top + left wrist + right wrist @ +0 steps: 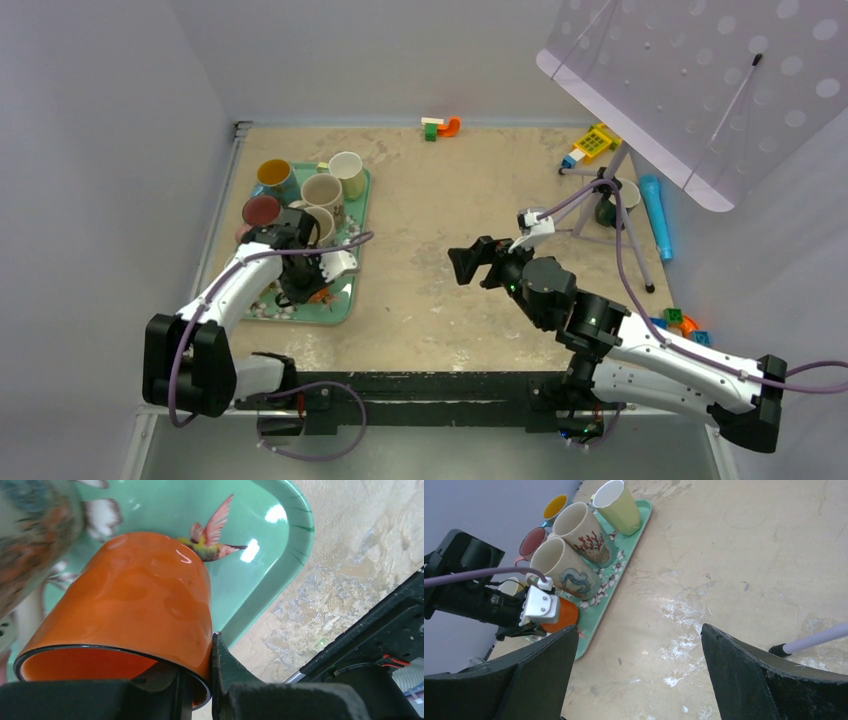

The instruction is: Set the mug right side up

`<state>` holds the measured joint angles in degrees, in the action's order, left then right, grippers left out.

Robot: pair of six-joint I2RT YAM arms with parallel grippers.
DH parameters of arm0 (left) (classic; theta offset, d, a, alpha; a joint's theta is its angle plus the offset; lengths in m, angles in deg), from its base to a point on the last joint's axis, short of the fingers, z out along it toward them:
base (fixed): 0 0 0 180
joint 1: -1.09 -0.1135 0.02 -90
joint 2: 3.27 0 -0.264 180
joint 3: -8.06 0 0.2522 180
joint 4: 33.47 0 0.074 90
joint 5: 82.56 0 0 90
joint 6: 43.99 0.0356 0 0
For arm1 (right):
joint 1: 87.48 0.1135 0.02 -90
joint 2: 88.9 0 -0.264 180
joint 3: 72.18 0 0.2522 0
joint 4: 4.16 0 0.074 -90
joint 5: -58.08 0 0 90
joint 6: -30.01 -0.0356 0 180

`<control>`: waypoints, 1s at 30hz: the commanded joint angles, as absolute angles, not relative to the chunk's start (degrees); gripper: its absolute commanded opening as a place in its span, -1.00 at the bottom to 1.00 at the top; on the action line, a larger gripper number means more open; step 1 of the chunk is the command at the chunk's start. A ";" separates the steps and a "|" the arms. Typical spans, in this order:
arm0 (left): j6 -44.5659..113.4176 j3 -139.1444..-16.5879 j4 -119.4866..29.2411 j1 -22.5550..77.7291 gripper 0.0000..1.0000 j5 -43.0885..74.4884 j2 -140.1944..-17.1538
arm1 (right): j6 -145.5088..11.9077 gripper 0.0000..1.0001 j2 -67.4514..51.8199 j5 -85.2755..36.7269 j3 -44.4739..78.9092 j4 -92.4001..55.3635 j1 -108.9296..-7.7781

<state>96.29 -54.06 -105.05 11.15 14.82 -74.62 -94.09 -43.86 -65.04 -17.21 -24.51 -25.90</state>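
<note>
The orange mug (135, 605) hangs over the near end of the green tray (280, 545), its open mouth turned toward the wrist camera. My left gripper (200, 650) is shut on the mug's rim, one finger inside and one outside the wall. From above, the left gripper (310, 283) sits over the tray's near corner and only a sliver of the mug (320, 295) shows. My right gripper (470, 262) hovers open over the middle of the table with nothing between its fingers (544, 670). The right wrist view also catches the mug (560, 614).
Several upright mugs (322, 190) stand on the far part of the tray (340, 308). A tripod (620, 215) carrying a polka-dotted umbrella (700, 80) stands at the right, with a dark mug (612, 205) and a blue cylinder (657, 215) beside it. Small toys (441, 127) lie at the back.
</note>
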 commanded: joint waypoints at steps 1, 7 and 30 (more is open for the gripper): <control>98.51 -51.09 -100.16 13.64 -1.00 11.73 -76.27 | -95.48 0.95 -44.52 -67.98 -17.81 -26.07 -26.30; 97.62 -52.68 -101.76 13.74 0.18 13.47 -72.35 | -95.22 0.97 -44.76 -68.72 -17.23 -27.34 -26.48; 45.29 -55.20 -80.29 5.26 1.00 -8.44 -43.29 | -90.99 0.97 -50.74 -65.95 -26.52 -31.37 -54.21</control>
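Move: Pinched at its near-left rim by the left hand, the orange mug has its middle about 4 cm ahead, 4 cm to the right and 3 cm below. The yellow mug is some 4 cm ahead and 6 cm left; the cream mug about 14 cm ahead and 8 cm right; the pink mug roughly 18 cm ahead and 6 cm left. From the raised right hand, the orange mug is about 41 cm left, 2 cm ahead and 23 cm below. Lowering the orange mug a last 1.5 cm onto the tray, the left hand opens wide, frees the rim and rises about 20 cm, easing forward and finally left while its wrist swings from pointing down to pointing forward. Still open and empty, the right hand sweeps right, away from the tray, sinking and reaching forward as it turns clockwise. ##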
